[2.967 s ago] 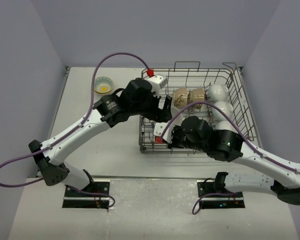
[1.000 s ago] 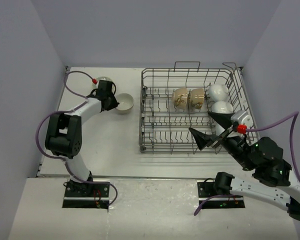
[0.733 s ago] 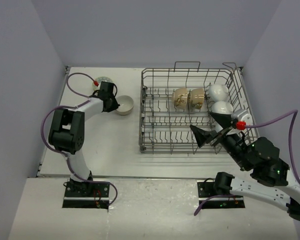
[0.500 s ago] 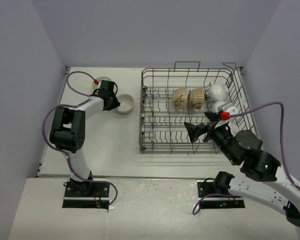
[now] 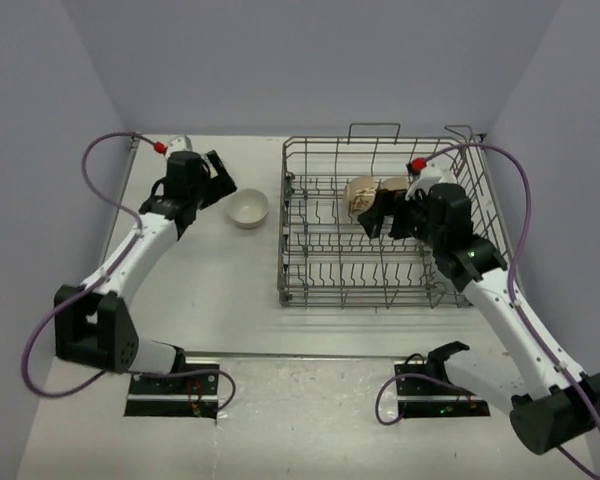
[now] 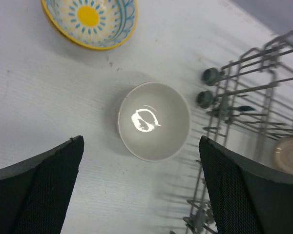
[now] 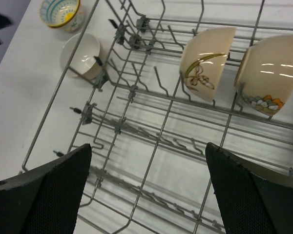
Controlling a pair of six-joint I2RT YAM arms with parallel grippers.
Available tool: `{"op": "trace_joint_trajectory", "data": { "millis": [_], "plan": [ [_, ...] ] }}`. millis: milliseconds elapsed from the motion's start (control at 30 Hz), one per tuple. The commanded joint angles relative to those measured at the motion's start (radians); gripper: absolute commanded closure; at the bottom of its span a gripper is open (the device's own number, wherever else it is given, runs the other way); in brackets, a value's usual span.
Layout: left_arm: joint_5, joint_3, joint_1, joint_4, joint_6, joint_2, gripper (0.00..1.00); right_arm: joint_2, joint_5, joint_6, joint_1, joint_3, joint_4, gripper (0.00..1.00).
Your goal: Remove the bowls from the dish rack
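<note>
The grey wire dish rack (image 5: 292,262) stands on the right half of the table. Two beige bowls (image 5: 361,193) stand on edge in its far row; they also show in the right wrist view (image 7: 207,62). My right gripper (image 5: 388,216) is open and empty, hovering over the rack just in front of them. My arm hides the white bowls behind it. A white bowl (image 5: 248,208) sits upright on the table left of the rack. My left gripper (image 5: 220,178) is open and empty, raised just left of it. A patterned yellow-blue bowl (image 6: 89,19) sits beyond the white bowl (image 6: 154,120).
The rack's near rows of tines (image 7: 151,146) hold no bowls. The rack's left wall (image 6: 234,92) stands close to the white bowl. Purple cables loop from both wrists. Grey walls enclose the table on three sides.
My left gripper has risen and drawn back from the white bowl, which stays on the table. My right gripper has swung up and to the far side, over the rack near the beige bowls.
</note>
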Motion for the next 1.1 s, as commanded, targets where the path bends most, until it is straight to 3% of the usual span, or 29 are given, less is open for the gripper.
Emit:
{"op": "trace_joint_trajectory", "data": {
  "millis": [0, 133, 300, 367, 467, 667, 1067],
  "plan": [
    [-0.006, -0.034, -0.008, -0.045, -0.002, -0.262, 0.0, 0.099, -0.169, 0.091, -0.129, 0.085, 0.07, 0.01],
    [-0.014, -0.034, -0.045, -0.148, 0.071, -0.471, 0.0, 0.242, -0.198, 0.091, -0.209, 0.171, 0.09, 0.01],
    [0.06, -0.037, -0.046, -0.289, 0.248, -0.641, 0.0, 0.46, -0.353, 0.059, -0.283, 0.281, 0.08, 0.02],
    [0.077, -0.098, -0.046, -0.306, 0.298, -0.718, 0.0, 0.523, -0.44, 0.022, -0.304, 0.365, 0.044, 0.06],
    [0.051, -0.186, -0.046, -0.277, 0.335, -0.792, 0.0, 0.642, -0.442, 0.003, -0.309, 0.476, -0.04, 0.13],
    [0.032, -0.301, -0.046, -0.233, 0.329, -0.816, 0.0, 0.793, -0.391, 0.002, -0.307, 0.579, -0.129, 0.29],
    [0.066, -0.323, -0.046, -0.2, 0.328, -0.806, 0.0, 0.822, -0.44, -0.001, -0.309, 0.527, -0.072, 0.35]
  ]
}}
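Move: The right hand, empty and open, is going for the left tan bowl in the rack, about 17 cm ahead of it, level sideways and some 17 cm below. The right tan bowl stands about 9 cm to the right of that bowl; the rear white bowl is some 21 cm to its right and 3 cm farther out. From the left hand the left tan bowl lies about 35 cm right and 3 ahead, 9 lower; the table bowl is 3 ahead, 5 right and 14 below. The right hand reaches about 16 cm forward over the rack towards the left tan bowl, sinking about 8 cm with its fingers tipping down some 25 degrees, and narrows its wide-open fingers to roughly two thirds, stopping short of the bowl with no contact visible. The left hand, still empty and wide open, lifts clear of the table bowl it has already released and swings up and back towards its own base, then sinks part of the way again, ending about 16 cm back. ##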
